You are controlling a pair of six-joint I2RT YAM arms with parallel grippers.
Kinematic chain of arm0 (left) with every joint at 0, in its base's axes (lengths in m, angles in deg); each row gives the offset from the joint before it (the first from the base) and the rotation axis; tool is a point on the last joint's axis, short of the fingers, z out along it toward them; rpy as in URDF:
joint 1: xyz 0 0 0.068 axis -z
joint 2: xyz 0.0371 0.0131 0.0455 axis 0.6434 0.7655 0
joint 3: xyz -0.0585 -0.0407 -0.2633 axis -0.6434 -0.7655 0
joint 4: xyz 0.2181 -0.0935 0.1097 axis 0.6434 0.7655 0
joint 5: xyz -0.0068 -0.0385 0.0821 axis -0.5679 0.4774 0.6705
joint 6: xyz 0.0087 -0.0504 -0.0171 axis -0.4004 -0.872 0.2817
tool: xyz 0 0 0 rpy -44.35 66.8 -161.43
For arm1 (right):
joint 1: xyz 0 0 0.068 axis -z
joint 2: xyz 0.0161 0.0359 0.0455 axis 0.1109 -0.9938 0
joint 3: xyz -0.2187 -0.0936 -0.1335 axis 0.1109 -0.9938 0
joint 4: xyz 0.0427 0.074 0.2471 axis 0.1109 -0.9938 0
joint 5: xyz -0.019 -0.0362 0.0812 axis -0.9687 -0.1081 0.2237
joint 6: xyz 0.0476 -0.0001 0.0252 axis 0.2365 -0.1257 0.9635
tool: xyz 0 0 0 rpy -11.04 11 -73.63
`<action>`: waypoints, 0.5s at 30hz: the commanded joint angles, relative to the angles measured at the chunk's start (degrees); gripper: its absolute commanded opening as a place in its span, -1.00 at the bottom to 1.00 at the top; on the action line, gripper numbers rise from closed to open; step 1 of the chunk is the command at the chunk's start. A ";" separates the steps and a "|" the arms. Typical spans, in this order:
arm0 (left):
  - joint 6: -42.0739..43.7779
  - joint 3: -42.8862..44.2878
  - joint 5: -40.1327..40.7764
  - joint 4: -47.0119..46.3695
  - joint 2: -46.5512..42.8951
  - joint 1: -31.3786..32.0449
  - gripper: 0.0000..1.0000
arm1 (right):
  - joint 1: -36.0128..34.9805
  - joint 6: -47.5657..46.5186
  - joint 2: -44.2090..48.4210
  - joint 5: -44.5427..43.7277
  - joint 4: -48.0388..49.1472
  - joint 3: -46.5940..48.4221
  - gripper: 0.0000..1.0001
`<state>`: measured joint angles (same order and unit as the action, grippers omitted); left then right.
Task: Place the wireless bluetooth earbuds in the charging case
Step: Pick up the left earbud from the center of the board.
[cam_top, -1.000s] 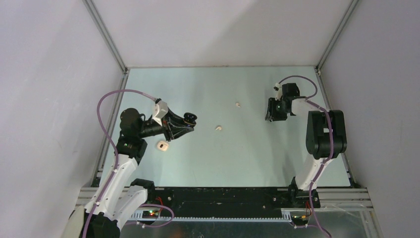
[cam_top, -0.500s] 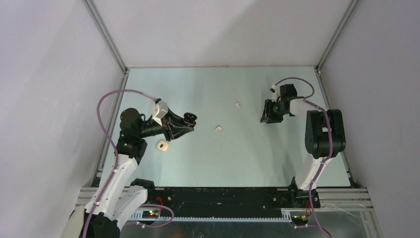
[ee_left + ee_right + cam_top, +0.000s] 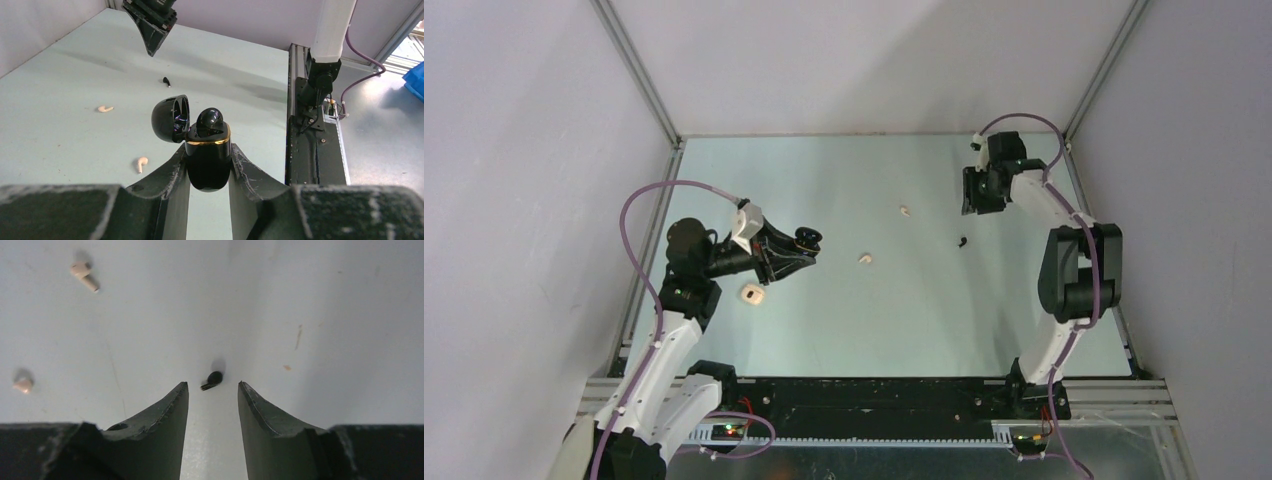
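My left gripper (image 3: 800, 244) (image 3: 209, 146) is shut on the black charging case (image 3: 807, 238) (image 3: 208, 162), holding it up off the table. The case's lid (image 3: 170, 119) is swung open, and one black earbud (image 3: 210, 119) sits inside. A second black earbud (image 3: 962, 241) (image 3: 166, 80) (image 3: 213, 378) lies loose on the table. My right gripper (image 3: 974, 205) (image 3: 151, 49) (image 3: 213, 386) hovers above it, open, with nothing between its fingers.
Two beige earbuds (image 3: 904, 211) (image 3: 864, 259) lie mid-table; they also show in the right wrist view as earbuds (image 3: 84, 274) (image 3: 23, 385). A beige case (image 3: 752, 294) rests near the left arm. Frame posts stand at the far corners.
My right gripper has pulled up and back toward the far edge, uncovering the black earbud on the table. The left arm and the case have stayed still.
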<state>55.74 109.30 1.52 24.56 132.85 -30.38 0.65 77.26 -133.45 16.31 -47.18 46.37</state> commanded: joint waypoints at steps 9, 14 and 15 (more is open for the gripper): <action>0.03 -0.48 0.21 -1.35 -0.44 0.41 -0.99 | 1.10 0.24 -14.02 -1.16 -17.68 14.28 -0.16; 0.28 -0.63 0.14 -1.27 -0.52 0.47 -0.99 | 1.27 0.99 -15.90 2.22 -19.37 15.28 -0.19; 0.32 -0.64 0.11 -1.22 -0.48 0.42 -1.00 | 1.34 1.53 -16.33 3.17 -19.55 15.34 -0.19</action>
<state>55.80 109.28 1.52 24.56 132.85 -30.25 1.99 77.39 -148.91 15.74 -63.05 58.56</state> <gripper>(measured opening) 0.329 0.409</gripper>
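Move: The black left earbud lies on the board roughly 8 cm below the right hand, about 2 cm back towards the base and 1 cm to its left. Of the two beige earbuds at that same depth, one is some 6 cm ahead and 14 cm left of the right hand, the other about 6 cm back and 23 cm left. From the left hand, which holds the charging case, the black earbud lies about 20 cm ahead, 32 cm right and 25 cm below. Towards the black earbud the right hand sinks about 6 cm, first easing a little forward and to its right, then drawing back some 3 cm as it drops. The wrist tips about 20 degrees so the fingers point almost straight down; they stay open around nothing, narrowing only slightly, and come close above the earbud. ##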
